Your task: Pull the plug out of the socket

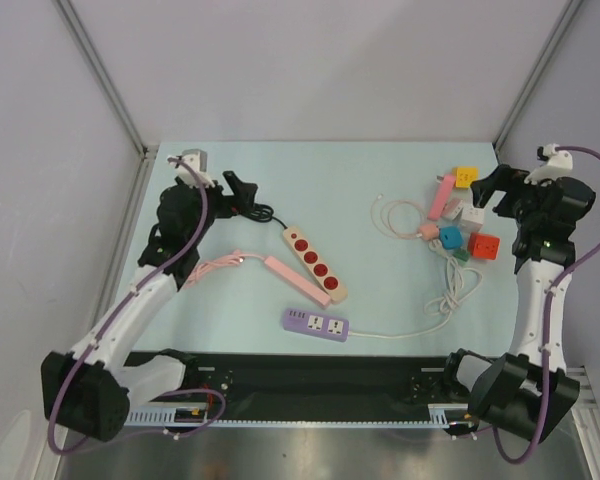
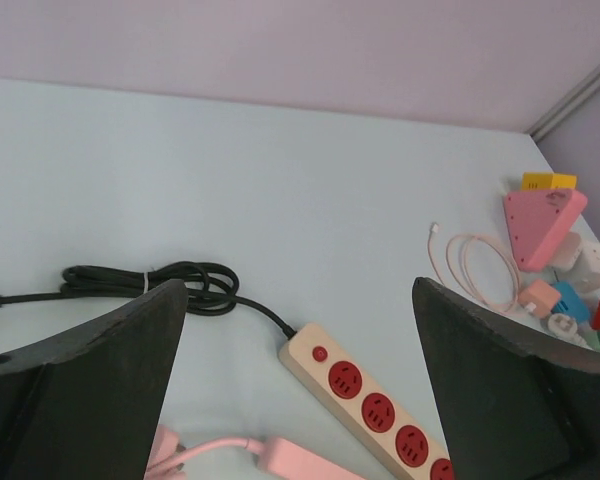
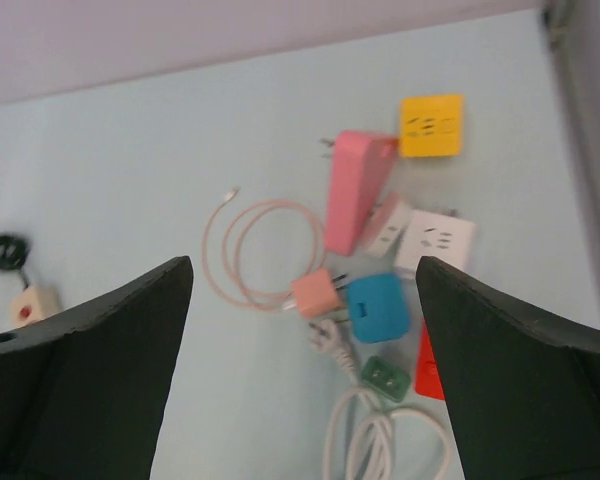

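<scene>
A beige power strip (image 1: pixel 316 264) with several red sockets (image 2: pixel 378 411) lies mid-table, its black cord (image 2: pixel 150 285) coiled at the far left. Every socket that shows on it is empty. A pink strip (image 1: pixel 296 279) lies against it, and its pink cord bundle (image 1: pixel 218 264) runs left. A pink plug (image 2: pixel 164 452) with bare prongs lies beside my left finger, in no socket. My left gripper (image 1: pixel 245 195) hangs open above the black cord with nothing between its fingers (image 2: pixel 300 285). My right gripper (image 1: pixel 495 190) is open over the far-right pile (image 3: pixel 305 262).
A purple strip (image 1: pixel 316 323) with a white cord (image 1: pixel 455 290) lies near the front edge. Loose adapters sit at the far right: yellow (image 3: pixel 431 125), pink (image 3: pixel 357 190), white (image 3: pixel 435 243), blue (image 3: pixel 378 308), green (image 3: pixel 385 377), and a thin pink cable (image 3: pixel 250 250). Walls close in the sides.
</scene>
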`<state>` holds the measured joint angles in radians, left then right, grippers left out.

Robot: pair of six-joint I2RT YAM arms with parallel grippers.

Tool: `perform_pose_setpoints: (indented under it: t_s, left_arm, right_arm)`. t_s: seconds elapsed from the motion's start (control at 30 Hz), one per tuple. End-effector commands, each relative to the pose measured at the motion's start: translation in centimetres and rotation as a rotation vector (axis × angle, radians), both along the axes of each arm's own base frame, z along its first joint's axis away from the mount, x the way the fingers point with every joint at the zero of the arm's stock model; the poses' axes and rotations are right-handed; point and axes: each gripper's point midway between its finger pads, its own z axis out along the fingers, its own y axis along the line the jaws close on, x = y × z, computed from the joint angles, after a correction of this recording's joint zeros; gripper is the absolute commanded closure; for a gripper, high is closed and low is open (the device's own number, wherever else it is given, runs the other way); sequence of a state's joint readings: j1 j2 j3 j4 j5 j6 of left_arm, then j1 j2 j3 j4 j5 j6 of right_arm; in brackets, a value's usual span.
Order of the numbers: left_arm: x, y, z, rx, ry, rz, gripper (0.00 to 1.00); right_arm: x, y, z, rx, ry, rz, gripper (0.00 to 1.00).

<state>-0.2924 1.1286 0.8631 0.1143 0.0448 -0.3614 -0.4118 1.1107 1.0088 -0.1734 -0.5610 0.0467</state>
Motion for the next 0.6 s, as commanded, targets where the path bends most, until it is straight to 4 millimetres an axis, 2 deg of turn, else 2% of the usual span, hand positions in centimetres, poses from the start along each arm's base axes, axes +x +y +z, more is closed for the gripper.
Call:
perform_pose_setpoints:
  t_s: [0.0,0.1,0.2,0.33,0.4,0.57]
  left_arm:
    - [-1.1,2.8,0.6,0.1,-0.053,0.097,0.0]
    - [-2.6,4.7,1.1,0.143,-0.055,0.162,0.0]
    - [-4.1,6.0,1.6,0.183,-0.063,0.19,0.0]
    - [-5.6,6.6,1.9,0.244,-0.086,0.177,0.0]
    - [-5.9,6.7,0.6,0.261,-0.068,0.172,0.0]
    - [-6.5,6.8,0.2,0.281,-0.061,0.155,0.0]
  right_arm:
    - [-0.8,-4.9,4.4,-0.013,-0.145,-0.337,0.0]
    - [-1.5,-6.4,4.9,-0.035,-0.155,-0.426,0.01]
    - [-1.9,-7.3,3.2,-0.042,-0.101,-0.478,0.0]
    - [-2.4,-7.2,2.1,-0.05,-0.066,-0.477,0.0]
    - [-2.5,-7.2,1.7,-0.046,-0.059,-0.479,0.0]
    - [-2.6,-7.7,0.8,-0.048,-0.037,-0.507,0.0]
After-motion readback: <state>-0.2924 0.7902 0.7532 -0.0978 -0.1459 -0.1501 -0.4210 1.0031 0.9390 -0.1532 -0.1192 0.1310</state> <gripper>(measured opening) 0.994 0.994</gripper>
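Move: The emptied beige power strip is centred about 4 cm back and 15 cm to the right of my left hand, some 25 cm below; the pink strip lies about 9 cm back and 10 cm right, the black cable coil 12 cm ahead and 1 cm right. From my right hand, that beige strip is roughly 40 cm left and 3 cm back; the blue plug is 5 cm ahead and 1 cm left, the red plug 3 cm ahead and 8 cm right, all about 25 cm down. Both my hands, empty and wide open, withdraw well above the table. My left goes back and left about 6 cm each way, away from the beige strip, its left side rolling up a little as it swings slightly counter-clockwise. My right slides some 7 cm right and slightly back, rising a few centimetres then sinking again, and turns clockwise about 25 degrees. ##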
